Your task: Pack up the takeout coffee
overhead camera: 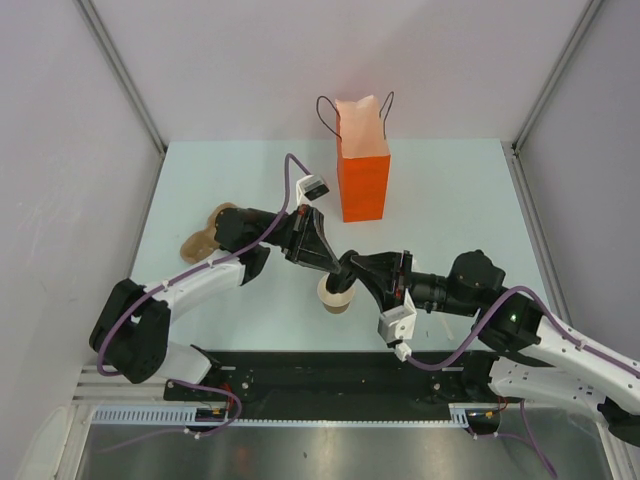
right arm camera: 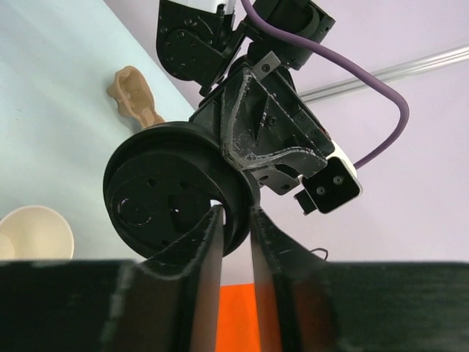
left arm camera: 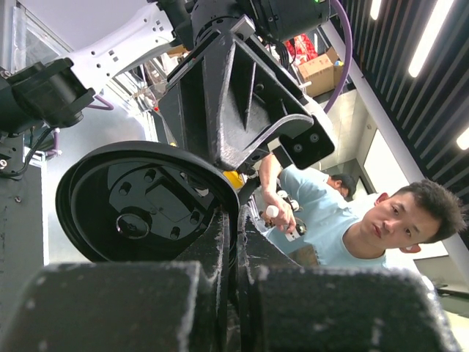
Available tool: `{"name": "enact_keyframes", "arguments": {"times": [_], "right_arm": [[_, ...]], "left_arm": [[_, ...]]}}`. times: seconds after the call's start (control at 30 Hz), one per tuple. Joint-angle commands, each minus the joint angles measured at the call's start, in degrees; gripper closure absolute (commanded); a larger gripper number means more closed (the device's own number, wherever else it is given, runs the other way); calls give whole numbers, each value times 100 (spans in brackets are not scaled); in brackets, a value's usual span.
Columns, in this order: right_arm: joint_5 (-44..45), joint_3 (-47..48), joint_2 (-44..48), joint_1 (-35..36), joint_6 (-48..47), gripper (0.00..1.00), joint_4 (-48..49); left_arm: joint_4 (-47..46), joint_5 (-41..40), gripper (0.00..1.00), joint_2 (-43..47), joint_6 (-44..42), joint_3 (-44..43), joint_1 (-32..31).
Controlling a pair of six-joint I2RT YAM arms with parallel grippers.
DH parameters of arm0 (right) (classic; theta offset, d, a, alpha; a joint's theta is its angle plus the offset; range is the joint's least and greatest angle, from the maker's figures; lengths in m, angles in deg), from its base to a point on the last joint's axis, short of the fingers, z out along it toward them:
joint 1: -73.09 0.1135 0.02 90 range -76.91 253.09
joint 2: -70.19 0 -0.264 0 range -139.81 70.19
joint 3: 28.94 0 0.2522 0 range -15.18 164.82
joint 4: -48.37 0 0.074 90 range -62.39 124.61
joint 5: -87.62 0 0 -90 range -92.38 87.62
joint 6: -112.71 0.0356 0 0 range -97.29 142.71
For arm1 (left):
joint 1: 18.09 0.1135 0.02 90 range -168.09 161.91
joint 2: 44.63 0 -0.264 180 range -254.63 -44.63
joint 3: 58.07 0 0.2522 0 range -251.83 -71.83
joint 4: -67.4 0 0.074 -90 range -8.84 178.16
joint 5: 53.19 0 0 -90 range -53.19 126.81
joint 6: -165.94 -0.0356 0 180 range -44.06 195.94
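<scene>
The tan paper cup (overhead camera: 335,297) stands uncovered on the table below both grippers, and its pale inside shows in the right wrist view (right arm camera: 33,235). The round black lid (left arm camera: 139,205) (right arm camera: 168,191) is held on edge in the air above the cup. My left gripper (overhead camera: 335,262) (left arm camera: 234,220) is shut on the lid's rim. My right gripper (overhead camera: 356,272) (right arm camera: 236,213) comes in from the opposite side. Its jaws straddle the same rim with a narrow gap and light shows beside the left fingertip (right arm camera: 217,220). In the top view the lid is mostly in sight between the two grippers.
The tall orange paper bag (overhead camera: 363,180) (right arm camera: 238,323) with black cord handles stands upright just behind the grippers. A tan molded-pulp cup carrier lies on the table to the left, beside the left arm. Grey walls enclose the table.
</scene>
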Motion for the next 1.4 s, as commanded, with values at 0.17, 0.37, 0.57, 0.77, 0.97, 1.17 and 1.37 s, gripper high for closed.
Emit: {"name": "enact_keyframes", "arguments": {"times": [0.17, 0.37, 0.57, 0.77, 0.97, 1.17, 1.37], "right_arm": [[167, 25, -48, 70, -171, 100, 293], [421, 43, 14, 140, 48, 100, -4], [1072, 543, -319, 132, 1152, 100, -689], [1442, 1421, -1338, -104, 2631, 100, -1602], [617, 2123, -2348, -1078, 4161, 100, -2394], [290, 2942, -3597, -1450, 4821, 100, -3485], [263, 3110, -4134, -1556, 5304, 100, -3732]], "left_arm": [[116, 8, 100, 264, -311, -71, -133], [890, 43, 30, 518, -996, 210, 304], [2055, -10, 0, 1088, -2137, 343, 1875], [8588, -1254, 0, 1740, -7957, -1367, 2890], [10998, -4070, 0, 1704, -9736, -2664, 3117], [9444, -3494, 0, 2329, -8058, -1636, 4164], [9092, -3579, 0, 2496, -7800, -898, 4208]]}}
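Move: Just below both hands hangs the lid, its middle about 4 cm under either hand point and within a centimetre or so sideways; the left fingers already hold its rim, the right ones are around it, not yet shut. From the right hand the cup stands about 12 cm ahead, 2 cm left and 29 cm down, with the straw some 20 cm right and 12 cm ahead. For the left hand, the cup is about 13 cm ahead; the brown tray is roughly 29 cm ahead and 28 cm left. Closing its fingers on the lid's rim, the right hand pinches it; then the left opens wide and lets go. The right carries the lid down about 15 cm and forward 11 cm towards the cup, tipping its fingers steeply down. The left swings away left and forward, nearly 30 cm, towards the brown tray, turning counter-clockwise, fingers open, sinking slightly at the end. ##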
